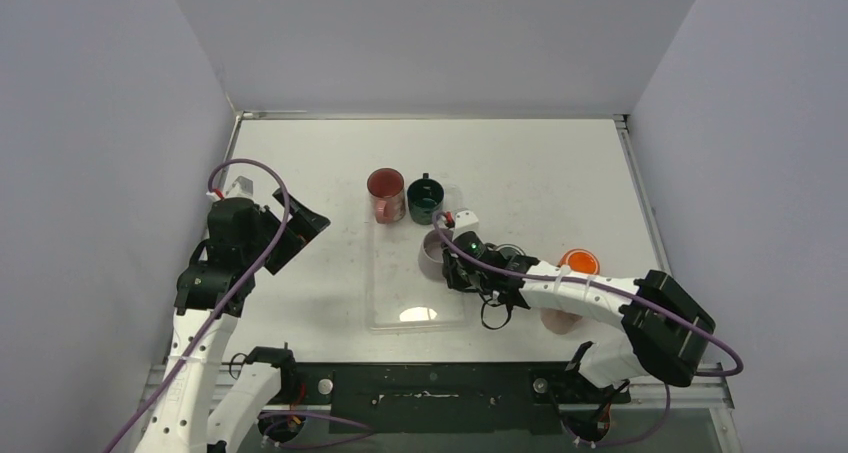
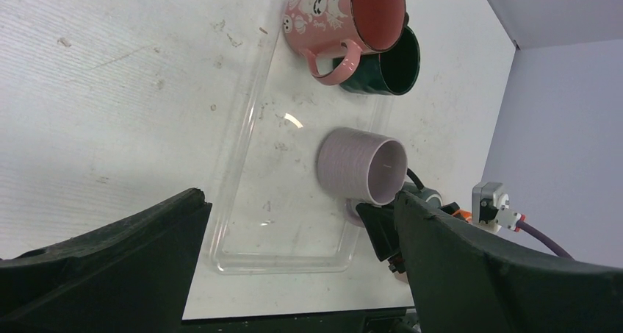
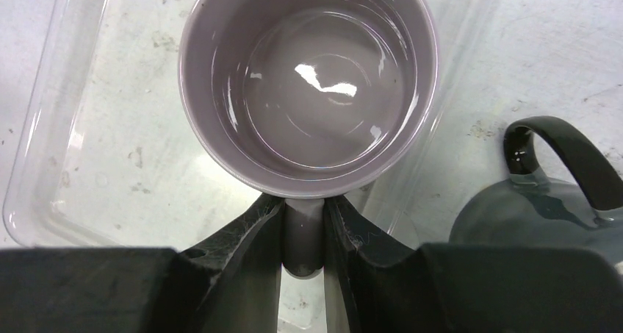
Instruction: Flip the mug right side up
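Note:
The lilac mug (image 1: 436, 245) (image 3: 308, 83) (image 2: 360, 164) stands mouth up at the right edge of the clear plastic tray (image 1: 400, 313) (image 2: 242, 142). I cannot tell whether its base touches the tray floor. My right gripper (image 1: 452, 263) (image 3: 305, 208) is shut on the mug's handle (image 3: 303, 237), one finger on each side. The mug is empty and glossy inside. My left gripper (image 1: 300, 228) (image 2: 297, 201) hangs open over the table left of the tray, with nothing between its fingers.
A pink mug (image 1: 386, 193) (image 2: 345, 17) and a dark green mug (image 1: 425, 200) (image 2: 389, 65) stand at the tray's far end. A grey mug with a black handle (image 3: 536, 208) sits just right of the tray. An orange cup (image 1: 578, 263) is beyond my right arm.

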### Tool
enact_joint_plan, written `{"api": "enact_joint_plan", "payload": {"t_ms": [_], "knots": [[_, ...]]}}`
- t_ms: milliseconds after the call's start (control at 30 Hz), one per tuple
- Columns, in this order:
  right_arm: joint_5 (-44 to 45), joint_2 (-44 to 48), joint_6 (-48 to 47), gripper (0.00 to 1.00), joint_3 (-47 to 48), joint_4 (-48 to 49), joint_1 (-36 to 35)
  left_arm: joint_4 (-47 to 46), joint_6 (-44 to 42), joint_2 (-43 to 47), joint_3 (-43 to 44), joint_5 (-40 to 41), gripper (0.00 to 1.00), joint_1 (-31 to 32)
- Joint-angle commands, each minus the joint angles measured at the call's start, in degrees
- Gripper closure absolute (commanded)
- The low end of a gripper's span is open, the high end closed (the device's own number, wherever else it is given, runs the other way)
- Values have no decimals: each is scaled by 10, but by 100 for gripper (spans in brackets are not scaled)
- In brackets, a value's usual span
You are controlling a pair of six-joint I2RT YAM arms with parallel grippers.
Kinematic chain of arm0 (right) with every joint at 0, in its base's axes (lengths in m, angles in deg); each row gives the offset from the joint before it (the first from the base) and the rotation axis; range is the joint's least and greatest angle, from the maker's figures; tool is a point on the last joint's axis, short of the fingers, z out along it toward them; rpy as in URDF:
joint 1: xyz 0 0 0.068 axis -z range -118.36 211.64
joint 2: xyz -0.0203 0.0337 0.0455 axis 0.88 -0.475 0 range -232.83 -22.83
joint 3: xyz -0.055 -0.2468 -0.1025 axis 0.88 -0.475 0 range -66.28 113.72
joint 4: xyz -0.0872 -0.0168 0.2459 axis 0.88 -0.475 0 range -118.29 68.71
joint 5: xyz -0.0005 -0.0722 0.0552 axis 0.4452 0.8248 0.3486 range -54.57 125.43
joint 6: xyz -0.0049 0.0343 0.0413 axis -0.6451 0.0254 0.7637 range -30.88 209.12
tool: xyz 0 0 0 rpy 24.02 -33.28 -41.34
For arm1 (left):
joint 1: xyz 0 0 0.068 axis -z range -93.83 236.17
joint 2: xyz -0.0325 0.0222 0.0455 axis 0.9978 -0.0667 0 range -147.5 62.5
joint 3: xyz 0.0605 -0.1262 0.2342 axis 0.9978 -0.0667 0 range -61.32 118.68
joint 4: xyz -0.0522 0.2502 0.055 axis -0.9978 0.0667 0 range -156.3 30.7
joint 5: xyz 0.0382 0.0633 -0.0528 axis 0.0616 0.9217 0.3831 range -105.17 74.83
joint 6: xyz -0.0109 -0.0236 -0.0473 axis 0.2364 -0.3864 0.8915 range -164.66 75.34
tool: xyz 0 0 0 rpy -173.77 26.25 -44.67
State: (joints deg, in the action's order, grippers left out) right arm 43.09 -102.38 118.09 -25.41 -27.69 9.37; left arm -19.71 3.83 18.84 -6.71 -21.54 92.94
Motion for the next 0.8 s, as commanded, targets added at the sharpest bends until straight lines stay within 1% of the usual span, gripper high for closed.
{"api": "enact_joint_plan", "payload": {"t_ms": [0, 67, 133, 167, 233, 300, 333, 367, 400, 500, 567, 700, 767], "knots": [[64, -2, 3, 95, 36, 14, 8, -8, -1, 3, 2, 3, 3, -3], [66, -14, 6, 94, 43, 1, 11, -8, -2, 1, 2, 0, 3, -3], [67, -20, 11, 88, 49, -7, 13, -8, -3, -1, 3, -2, 3, -4], [63, -19, 12, 83, 52, -11, 13, -8, -5, -1, 4, -2, 3, -4], [51, -5, 8, 64, 53, -12, 14, -6, -10, -3, 7, -1, 3, -3], [38, 22, 2, 40, 50, -11, 15, 1, -16, -7, 12, 5, 2, -3], [31, 37, 0, 31, 48, -11, 17, 5, -19, -8, 15, 10, 3, -3], [22, 49, -3, 24, 49, -14, 21, 10, -20, -10, 18, 17, 3, -3], [13, 61, -4, 20, 52, -20, 25, 14, -23, -11, 20, 24, 3, -4], [-8, 89, -3, 15, 68, -53, 47, 23, -29, -15, 27, 39, 2, -7], [1, 104, 4, 12, 88, -85, 57, 34, -33, -19, 33, 53, 4, -11], [68, 119, 30, 7, 138, -173, 78, 56, -60, -33, 48, 52, 4, -20], [97, 108, 51, 5, 170, -233, 101, 43, -83, -34, 49, 28, 4, -20]]}}
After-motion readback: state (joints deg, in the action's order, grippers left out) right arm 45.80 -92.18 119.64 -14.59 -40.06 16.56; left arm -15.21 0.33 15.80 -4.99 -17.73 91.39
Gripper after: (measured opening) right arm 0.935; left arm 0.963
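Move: The right gripper still pinches the handle of the upright mauve mug in the clear tray; the mug's middle lies about 4 cm ahead and 3 cm to its left, roughly level in height. From that gripper the green mug stands some 15 cm ahead and 5 cm left, the pink mug about 16 cm ahead and 13 cm left, the grey mug about 11 cm right and 1 cm ahead. From the left hand, the mauve mug is roughly 24 cm right, 3 cm ahead and 18 cm below. Keep the right fingers shut on the handle and ease the mauve mug about 1 cm forward with no lift, then open wide to let go. Raise the gripper clear some 10 cm, drifting forward and a little right, with the wrist turning slightly clockwise. Meanwhile let the empty, open left gripper shift about 2 cm left and sink nearly as much. ##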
